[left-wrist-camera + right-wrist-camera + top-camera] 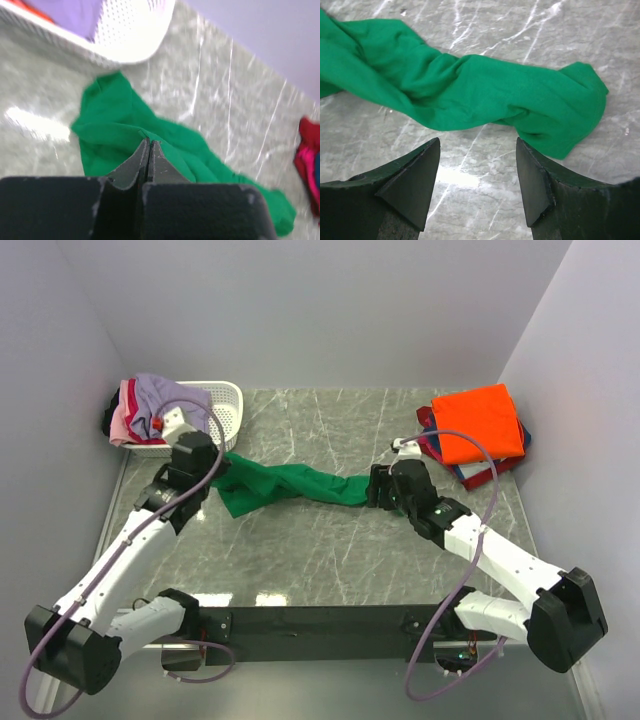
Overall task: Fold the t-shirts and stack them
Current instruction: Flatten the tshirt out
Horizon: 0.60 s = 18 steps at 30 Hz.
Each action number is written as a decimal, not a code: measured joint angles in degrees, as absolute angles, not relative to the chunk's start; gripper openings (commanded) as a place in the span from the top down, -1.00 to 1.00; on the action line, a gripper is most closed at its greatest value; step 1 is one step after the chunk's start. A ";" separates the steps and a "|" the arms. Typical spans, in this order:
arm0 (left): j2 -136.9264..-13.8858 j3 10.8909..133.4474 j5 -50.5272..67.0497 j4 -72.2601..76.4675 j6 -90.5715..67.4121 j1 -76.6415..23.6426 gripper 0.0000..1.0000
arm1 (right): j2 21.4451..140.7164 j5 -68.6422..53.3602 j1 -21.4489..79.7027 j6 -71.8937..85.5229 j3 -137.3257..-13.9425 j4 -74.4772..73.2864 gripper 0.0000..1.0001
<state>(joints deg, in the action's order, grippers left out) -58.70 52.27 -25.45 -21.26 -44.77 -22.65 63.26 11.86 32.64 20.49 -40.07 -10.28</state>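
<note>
A bright green t-shirt [290, 485] lies bunched in a long strip across the middle of the marble table [330, 560]. My left gripper [218, 468] is at its left end; in the left wrist view the fingertips [150, 142] are pressed together with a small pucker of the green t-shirt [115, 130] between them. My right gripper [372, 490] hovers at the strip's right end. In the right wrist view it [477, 145] stands open over bare marble, just short of the green t-shirt [470, 90]. An orange t-shirt [482, 425] lies folded on top of red and navy ones at the back right.
A white slotted basket [225, 405] at the back left holds lavender [160, 395] and pink [122, 420] t-shirts, close behind my left gripper. The basket [130, 40] shows in the left wrist view above the green cloth. Walls close in the table on three sides.
</note>
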 measured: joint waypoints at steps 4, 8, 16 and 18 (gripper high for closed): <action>-59.09 55.13 -24.18 -19.84 -41.78 -17.28 0.99 | 63.55 10.83 32.69 20.53 -40.49 -10.33 -0.37; -59.16 57.19 -21.76 -17.63 -39.97 -11.92 0.99 | 65.10 10.70 33.21 20.78 -41.32 -10.61 -0.37; -59.90 59.00 -16.82 -15.51 -37.74 -2.20 0.99 | 68.20 11.09 35.86 22.57 -42.52 -13.17 -0.36; -60.53 59.00 -15.62 -14.98 -37.50 -0.86 0.99 | 68.16 11.42 36.36 23.22 -42.52 -13.72 -0.36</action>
<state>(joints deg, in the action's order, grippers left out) -60.53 59.00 -15.62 -14.98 -37.50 -0.86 68.16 11.42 36.36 23.22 -42.52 -13.72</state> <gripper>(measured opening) 0.012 0.681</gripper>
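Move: My left hand already grips the left end of the green t-shirt, some 20 cm above the table. The white basket's middle lies about 13 cm ahead and 12 cm to its left, well below; the shirt's middle is roughly 16 cm to its right and about 2 cm back, on the table. From my open right hand, the shirt's right end lies about 5 cm right, 1 cm back and 12 cm down, and the orange pile some 24 cm right and 15 cm ahead. I keep my left fingers shut on the shirt's end and sweep it left about 10 cm, rising 6 cm and reaching a little forward towards the basket, tipping the fingertips up and turning counter-clockwise about 10 degrees each. The climb levels off near the end. My right hand, still open, eases left and down over the shirt's right part, drawing slightly back. ##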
